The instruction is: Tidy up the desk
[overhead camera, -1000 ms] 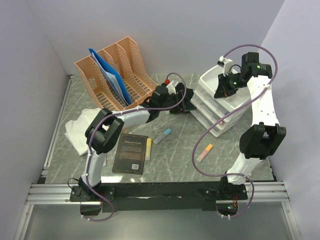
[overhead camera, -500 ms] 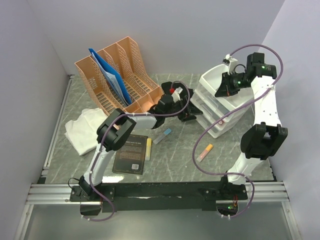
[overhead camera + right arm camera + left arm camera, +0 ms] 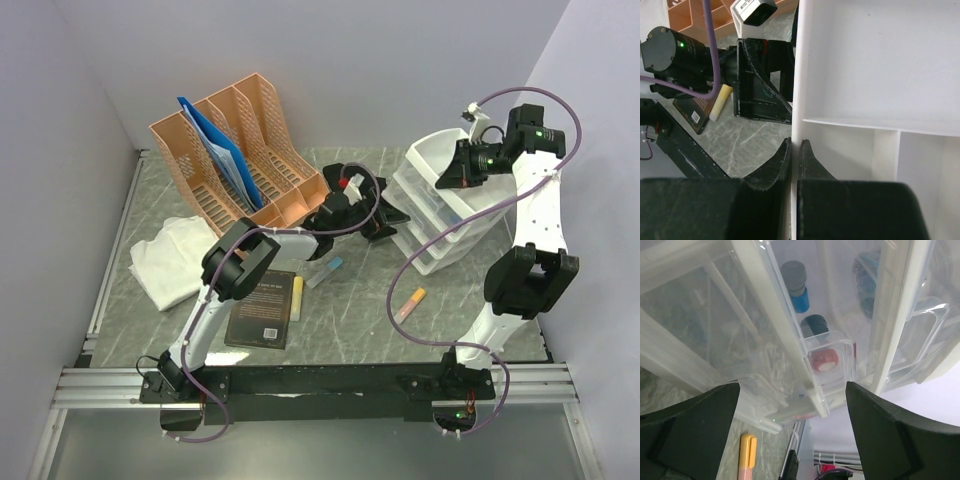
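Observation:
The desk is a grey-green marble top. On its right stands a white and clear drawer unit with an open white tray on top. My right gripper is shut on that tray's thin side wall, one finger on each face. My left gripper is open, right against the unit's front. In the left wrist view its jaws stand wide apart around a clear drawer handle. Blue-capped items show inside the drawer.
An orange-pink highlighter lies in front of the unit. A blue-capped marker, a yellow marker and a dark book lie mid-desk. A white cloth and an orange file rack with a blue folder sit left.
My left gripper has reached right to the drawer unit's front and opened wider. My right gripper, still shut on the tray wall, has turned a little but barely shifted.

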Controlling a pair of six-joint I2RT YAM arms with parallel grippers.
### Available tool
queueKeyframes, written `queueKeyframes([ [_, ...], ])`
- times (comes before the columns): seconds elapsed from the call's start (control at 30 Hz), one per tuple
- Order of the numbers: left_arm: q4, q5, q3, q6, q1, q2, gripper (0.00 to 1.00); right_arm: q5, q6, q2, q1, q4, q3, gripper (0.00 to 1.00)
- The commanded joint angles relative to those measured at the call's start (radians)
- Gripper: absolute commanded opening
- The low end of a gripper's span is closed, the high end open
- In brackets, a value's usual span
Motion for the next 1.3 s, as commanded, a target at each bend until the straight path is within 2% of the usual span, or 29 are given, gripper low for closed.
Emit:
queueKeyframes([
  [0.0,0.036,-0.069,0.078,0.002,-0.021,0.019,0.95,-0.193,0.075,-0.017,-0.001,-0.009,0.021,0.00],
  [0.1,0.009,-0.118,0.081,0.025,-0.036,0.008,0.96,-0.202,0.090,-0.020,-0.006,0.004,0.021,0.00],
  [0.27,0.091,-0.206,0.079,-0.001,-0.059,0.022,0.95,-0.253,0.110,-0.025,-0.006,0.014,-0.020,0.00],
  [0.53,0.200,-0.255,0.159,-0.023,-0.076,0.065,0.92,-0.253,0.115,-0.039,-0.007,0.022,-0.071,0.00],
  [0.63,0.252,-0.270,0.150,-0.027,-0.074,0.060,0.86,-0.244,0.115,-0.042,-0.007,0.031,-0.086,0.00],
  [0.83,0.334,-0.263,0.121,-0.029,-0.062,0.031,0.68,-0.151,0.096,-0.054,-0.010,0.069,-0.127,0.00],
  [1.07,0.381,-0.215,0.132,-0.054,-0.041,0.029,0.42,-0.060,0.073,-0.059,-0.018,0.126,-0.190,0.00],
  [1.27,0.389,-0.180,0.136,-0.054,-0.030,0.026,0.32,-0.026,0.069,-0.046,-0.039,0.161,-0.217,0.00],
])
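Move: The left hand, wide open and facing right, has the lowest clear drawer's handle about 3 cm to its right, 2 cm ahead and 1 cm below; the middle drawer's handle lies roughly 5 cm right, 3 cm ahead and 4 cm above. The black cloth is about 9 cm ahead and 8 cm left, the orange highlighter 18 cm back and 5 cm right, both some 13 cm lower. From the right hand, already shut on the top tray's left rim, the lowest handle is around 7 cm back, 4 cm left and 13 cm below. The left hand reaches about 3 cm to its right into the drawer fronts while turning some 10 degrees counter-clockwise, then eases about 1 cm back left as it goes on forward, 2.5 cm in all, its fingers closing from wide open to about half and settling there around the lowest drawer's handle and the edge above it. Meanwhile the right hand keeps its shut pinch on the top tray's left rim and shifts it slowly forward and right, 1 to 2 cm, sinking slightly as it goes. ##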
